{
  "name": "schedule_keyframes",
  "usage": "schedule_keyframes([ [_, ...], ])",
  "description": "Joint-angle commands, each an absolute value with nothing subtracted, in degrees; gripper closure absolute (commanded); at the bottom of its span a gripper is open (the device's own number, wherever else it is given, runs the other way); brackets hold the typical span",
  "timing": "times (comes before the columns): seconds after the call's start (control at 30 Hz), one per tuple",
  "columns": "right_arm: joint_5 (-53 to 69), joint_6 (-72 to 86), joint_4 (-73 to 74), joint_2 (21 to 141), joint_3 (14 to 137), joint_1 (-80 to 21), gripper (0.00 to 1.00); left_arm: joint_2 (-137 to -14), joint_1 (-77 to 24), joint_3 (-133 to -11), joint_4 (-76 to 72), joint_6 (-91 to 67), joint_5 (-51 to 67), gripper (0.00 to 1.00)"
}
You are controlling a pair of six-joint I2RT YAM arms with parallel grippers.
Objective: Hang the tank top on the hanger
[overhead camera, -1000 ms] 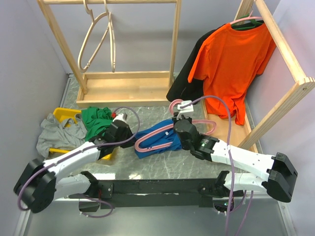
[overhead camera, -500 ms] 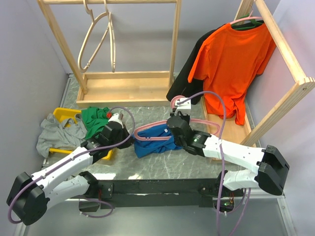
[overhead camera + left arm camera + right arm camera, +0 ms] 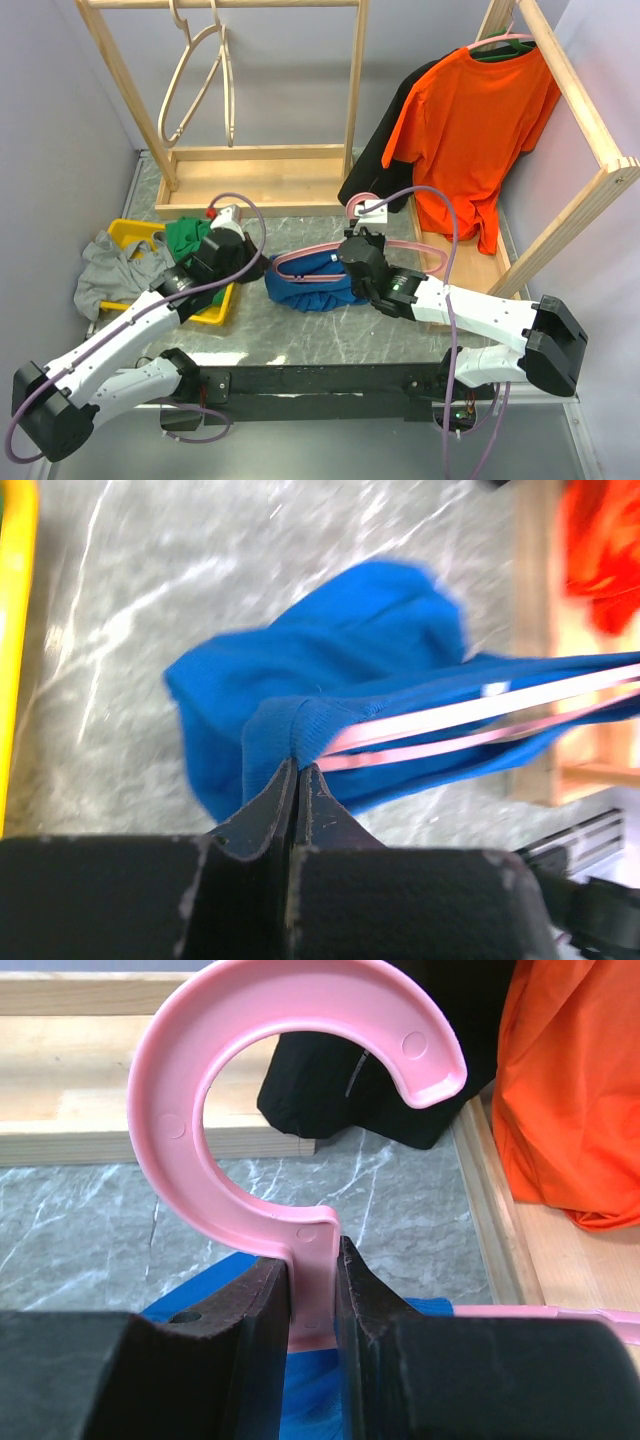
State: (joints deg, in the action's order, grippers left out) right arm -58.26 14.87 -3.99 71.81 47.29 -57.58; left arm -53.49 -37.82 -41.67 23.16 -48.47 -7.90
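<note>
The royal-blue tank top (image 3: 308,287) lies bunched on the marble table, partly threaded over the pink hanger (image 3: 312,254). My left gripper (image 3: 250,266) is at the top's left end. In the left wrist view it (image 3: 298,766) is shut on a folded blue edge of the tank top (image 3: 330,650), right where the hanger's pink bars (image 3: 480,715) enter the fabric. My right gripper (image 3: 356,246) holds the hanger above the garment. In the right wrist view it (image 3: 313,1252) is shut on the stem just below the curved hook (image 3: 180,1110), with blue fabric (image 3: 205,1285) beneath.
A yellow bin (image 3: 128,234) with a green garment (image 3: 192,240) and a grey one (image 3: 105,272) sits at the left. A wooden rack (image 3: 250,182) with pale hangers (image 3: 195,85) stands behind. An orange t-shirt (image 3: 470,130) and black garment (image 3: 375,172) hang on the right rack (image 3: 585,115).
My left gripper has moved up, still shut on the tank top's left edge. The right gripper has kept the hanger roughly in place, and the fabric has bunched up.
</note>
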Motion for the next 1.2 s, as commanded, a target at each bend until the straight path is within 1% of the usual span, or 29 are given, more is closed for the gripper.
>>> schedule_keyframes([
  [0.0,-61.61,13.54,-8.44,71.8,50.08,-58.27,1.0,-54.31,-37.62,-48.24,23.91,-46.32,-9.58,0.98],
  [0.17,-62.49,9.15,-8.6,76.81,59.66,-58.71,1.0,-57.91,-37.71,-56.06,25.48,-45.27,-9.58,0.99],
  [0.37,-61.88,3.35,-13.44,79.71,65.73,-59.15,1.0,-60.73,-37.71,-65.47,27.51,-43.59,-10.72,0.99],
  [0.53,-61.18,1.76,-13.8,82.17,69.17,-59.76,1.0,-62.05,-37.7,-72.05,28.83,-42.45,-13.09,0.99],
  [0.73,-58.45,3.43,-13.8,84.81,70.92,-60.03,1.0,-63.46,-37.71,-75.14,29.71,-41.57,-13.89,0.98],
  [0.8,-58.27,2.99,-12.32,85.6,74.52,-60.2,1.0,-63.54,-37.71,-75.23,29.97,-41.31,-14.32,0.97],
  [0.93,-56.7,1.14,-13.89,84.91,76.81,-60.47,1.0,-63.11,-37.71,-76.37,29.8,-40.17,-13.89,0.92],
  [1.03,-55.2,2.9,-13.54,85.43,76.29,-60.47,1.0,-62.84,-37.71,-77.51,30.14,-39.03,-14.06,0.85],
  [1.13,-55.11,4.48,-12.13,86.13,76.46,-60.56,1.0,-62.05,-37.71,-77.96,30.5,-37.45,-13.54,0.51],
  [1.17,-54.76,4.57,-11.87,85.96,76.46,-60.64,1.0,-61.09,-37.71,-77.96,30.24,-37.01,-12.93,0.31],
])
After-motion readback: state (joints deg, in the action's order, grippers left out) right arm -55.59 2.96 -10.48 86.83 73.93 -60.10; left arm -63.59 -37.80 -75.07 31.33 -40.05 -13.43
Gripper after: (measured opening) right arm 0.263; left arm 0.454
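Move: The left fingers hold the blue tank top's edge; the hanger's left end lies inside it, about 2 cm right and 1 cm ahead. The hanger's neck, gripped by the right hand, is some 21 cm right, 6 cm farther out and 5 cm higher; most of the tank top lies about 12 cm right, level and 8 cm below. From the right hand, the held edge is roughly 21 cm left, 6 cm back and 5 cm below. Raise the left gripper about 17 cm and slightly forward, tilting its fingers up, with the tank top's edge still pinched; open them about halfway only at the very top. Meanwhile, keep the right grip on the hanger's neck and lift it some 11 cm while carrying it almost as far left, to slide the hanger's left end deeper through the shoulder. ##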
